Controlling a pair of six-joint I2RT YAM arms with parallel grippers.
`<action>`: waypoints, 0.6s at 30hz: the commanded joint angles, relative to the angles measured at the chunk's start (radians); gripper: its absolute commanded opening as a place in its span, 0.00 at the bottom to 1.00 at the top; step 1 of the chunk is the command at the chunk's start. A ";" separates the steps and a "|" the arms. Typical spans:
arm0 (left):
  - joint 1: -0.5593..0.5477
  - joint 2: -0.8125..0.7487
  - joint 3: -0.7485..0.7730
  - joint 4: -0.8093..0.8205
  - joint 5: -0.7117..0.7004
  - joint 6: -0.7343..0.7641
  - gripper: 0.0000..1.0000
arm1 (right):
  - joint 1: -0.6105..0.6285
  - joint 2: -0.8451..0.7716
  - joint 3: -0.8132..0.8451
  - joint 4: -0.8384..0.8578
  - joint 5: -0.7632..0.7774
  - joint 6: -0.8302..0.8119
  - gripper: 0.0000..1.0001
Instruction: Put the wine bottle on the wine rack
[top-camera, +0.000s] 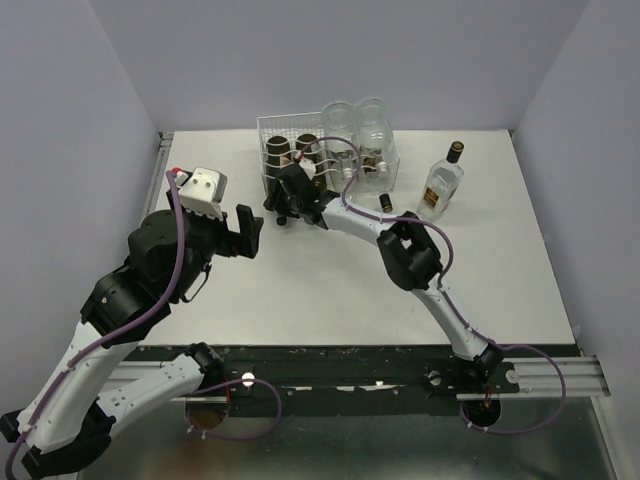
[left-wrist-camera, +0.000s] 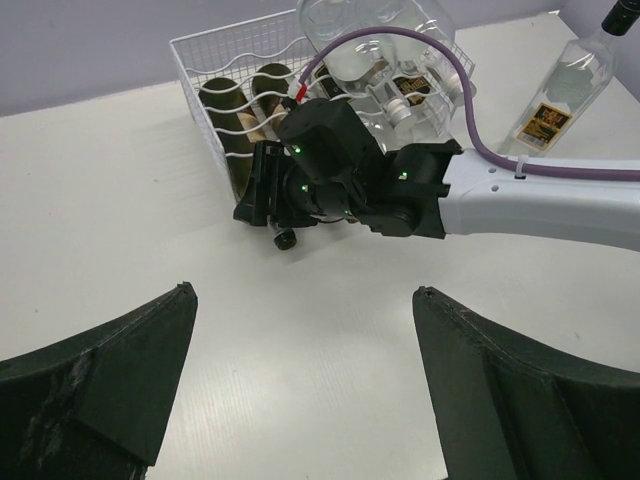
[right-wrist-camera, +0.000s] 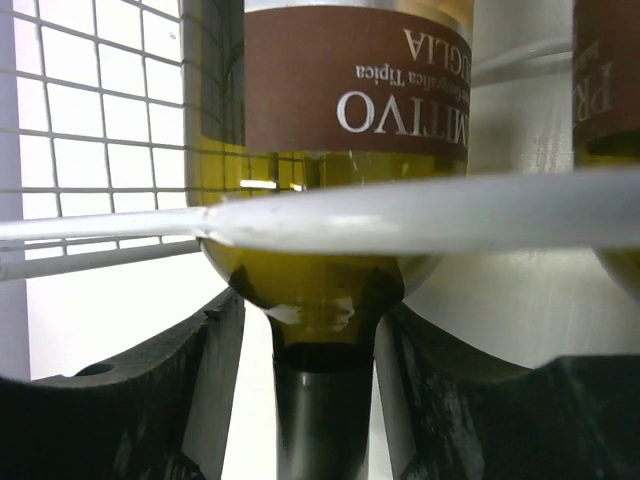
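The wine bottle (right-wrist-camera: 355, 90), olive green glass with a brown label, lies in the white wire wine rack (top-camera: 268, 130), its neck pointing out towards me. One white wavy wire (right-wrist-camera: 420, 212) crosses in front of its shoulder. My right gripper (right-wrist-camera: 310, 320) stands round the dark capped neck, open, with a thin gap showing on each side. Seen from the left wrist, the same right gripper (left-wrist-camera: 265, 195) sits at the rack's (left-wrist-camera: 200, 50) front, by the left bottle (left-wrist-camera: 225, 115). My left gripper (left-wrist-camera: 305, 290) hovers open over bare table, well short of the rack.
A second green bottle (right-wrist-camera: 610, 60) lies beside the first in the rack. Large clear glass bottles (top-camera: 365, 140) are piled in the right half of the rack. A clear liquor bottle (top-camera: 440, 185) stands further right. A small dark-capped item (top-camera: 385, 203) lies near the right forearm.
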 joint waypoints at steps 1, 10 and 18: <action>0.000 -0.003 0.026 -0.034 -0.019 0.004 0.99 | -0.003 -0.035 0.038 0.026 0.042 0.056 0.65; -0.002 -0.019 0.022 -0.046 -0.019 0.009 0.99 | -0.001 -0.112 0.014 -0.118 0.055 0.028 0.82; 0.000 -0.045 0.003 -0.037 -0.019 0.018 0.99 | 0.028 -0.202 0.006 -0.279 0.196 -0.067 0.82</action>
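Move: The right hand's fingers are around the neck of the wine bottle in the rack's leftmost slot; its middle lies about 9 cm ahead, 1 cm left and some 6 cm up. The second wine bottle is 7 cm to that bottle's right and level with it, and the nearest clear bottle roughly 15 cm to its right and 3 cm farther out. From the left hand the leftmost wine bottle is about 35 cm ahead, 6 cm right and 28 cm below. Upward and off the neck: the right hand first stays nearly in place while its already opening fingers spread wide, coming free of the wine bottle's neck. It then lifts about 5 cm with gathering speed and slides some 2.5 cm to the right, the wrist barely turning. ##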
